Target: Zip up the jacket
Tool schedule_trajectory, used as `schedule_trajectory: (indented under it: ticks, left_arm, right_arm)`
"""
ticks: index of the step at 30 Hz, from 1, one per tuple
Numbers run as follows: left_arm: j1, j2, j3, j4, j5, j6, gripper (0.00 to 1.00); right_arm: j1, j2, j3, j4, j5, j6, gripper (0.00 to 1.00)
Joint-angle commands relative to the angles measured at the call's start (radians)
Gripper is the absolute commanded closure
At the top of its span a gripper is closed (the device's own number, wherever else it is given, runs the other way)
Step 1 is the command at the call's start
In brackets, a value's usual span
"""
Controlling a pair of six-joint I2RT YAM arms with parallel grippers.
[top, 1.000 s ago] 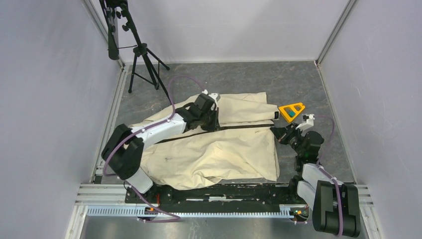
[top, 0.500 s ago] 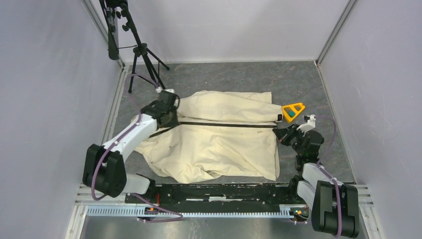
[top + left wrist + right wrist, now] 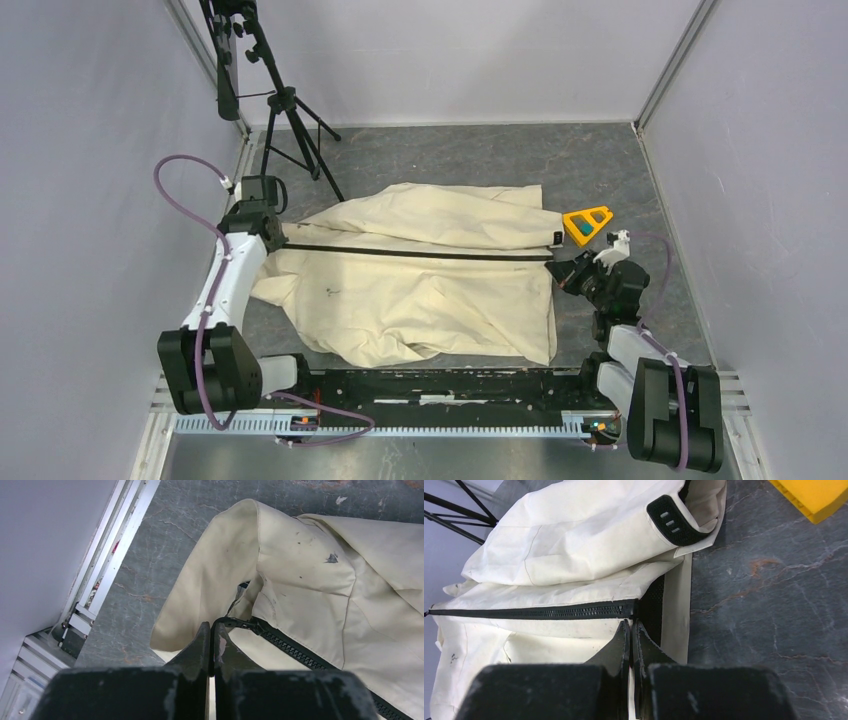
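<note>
The cream jacket (image 3: 420, 300) lies flat on the grey table, its dark zipper (image 3: 420, 252) running left to right with both sides joined. My left gripper (image 3: 278, 238) is at the zipper's left end, by the collar. In the left wrist view it (image 3: 211, 627) is shut on the black zipper pull (image 3: 237, 623), with joined teeth (image 3: 295, 650) trailing off to the right. My right gripper (image 3: 561, 271) is at the jacket's right hem. In the right wrist view it (image 3: 630, 625) is shut on the hem fabric just below the zipper's end (image 3: 624, 609). A black tab (image 3: 671, 520) shows on the fabric above.
A yellow triangular object (image 3: 587, 222) lies just beyond the hem, near my right gripper. A black tripod (image 3: 285, 110) stands at the back left. An aluminium rail (image 3: 100, 575) runs along the table's left edge, close to my left gripper.
My left gripper has travelled left along the zipper line, from the jacket's middle to the collar end, and the two sides now lie joined. The right gripper has stayed at the hem.
</note>
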State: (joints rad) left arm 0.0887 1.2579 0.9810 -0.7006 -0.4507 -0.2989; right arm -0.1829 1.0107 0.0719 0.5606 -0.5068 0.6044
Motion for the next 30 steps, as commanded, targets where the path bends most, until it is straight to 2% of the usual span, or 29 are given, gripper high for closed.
schedule_trajectory:
  ticks: [1,4,5,8,10,12,15,17,19,20,24,27,30]
  left_arm:
    - [0.061,-0.046,0.039,0.072,-0.217,0.098,0.98]
    - [0.06,-0.051,0.009,0.097,-0.129,0.093,0.98]
    - [0.06,-0.047,0.007,0.09,-0.117,0.07,0.97]
    - [0.06,-0.076,-0.01,0.096,-0.028,0.026,0.51]
    - [0.06,-0.118,-0.034,0.128,0.07,-0.002,0.35]
    - [0.056,-0.156,-0.036,0.143,0.158,-0.021,0.22]
    - [0.026,-0.21,-0.024,0.164,0.301,-0.031,0.16]
    - [-0.012,-0.254,-0.006,0.18,0.425,-0.027,0.14]
    - [-0.074,-0.319,0.005,0.206,0.56,-0.003,0.1]
    - [-0.145,-0.35,0.007,0.224,0.617,0.021,0.05]
    - [-0.317,-0.494,-0.003,0.331,0.809,0.06,0.05]
    - [-0.342,-0.595,-0.004,0.445,0.99,0.009,0.04]
    - [-0.342,-0.71,0.009,0.557,1.064,-0.029,0.0]
  right_arm:
    - [-0.014,0.022,0.053,0.054,0.104,-0.067,1.0]
    - [0.03,0.02,0.108,-0.041,0.116,-0.138,0.99]
    - [0.044,0.021,0.132,-0.085,0.12,-0.171,0.91]
    - [0.069,0.004,0.203,-0.248,0.186,-0.238,0.55]
    - [0.095,-0.011,0.293,-0.399,0.27,-0.317,0.39]
    - [0.135,-0.038,0.355,-0.507,0.338,-0.361,0.29]
    - [0.231,-0.094,0.425,-0.643,0.459,-0.405,0.19]
    - [0.279,-0.138,0.468,-0.701,0.46,-0.439,0.15]
    - [0.31,-0.191,0.526,-0.76,0.402,-0.459,0.13]
    - [0.314,-0.215,0.567,-0.786,0.351,-0.456,0.1]
    - [0.317,-0.288,0.734,-0.786,0.08,-0.401,0.02]
    - [0.318,-0.294,0.881,-0.784,0.005,-0.343,0.02]
    - [0.318,-0.307,1.006,-0.787,-0.021,-0.315,0.02]
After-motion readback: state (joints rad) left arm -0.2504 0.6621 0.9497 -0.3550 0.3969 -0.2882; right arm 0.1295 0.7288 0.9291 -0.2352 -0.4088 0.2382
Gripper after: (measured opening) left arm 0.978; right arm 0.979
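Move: The left fingertips already hold the zipper pull, with the slider about 3 cm to its right and the black zipper running taut across the jacket. The right fingertips still pinch the zipper's right end, some 66 cm to the right of the left hand and about 4 cm back. From the right hand, the black cuff strap lies about 7 cm ahead and 1 cm left, and the yellow triangle some 10 cm ahead and 9 cm right, a few cm lower. Open both grippers wide and let go of the zipper's two ends. Bring the left gripper up about 20 cm while swinging it some 23 cm right, in over the jacket, turning it clockwise and tipping its fingers up from the table. Ease the right gripper forward about 4 cm off the zipper end, then lift it nearly 30 cm, drawing back and slightly left as its fingers tip up. ##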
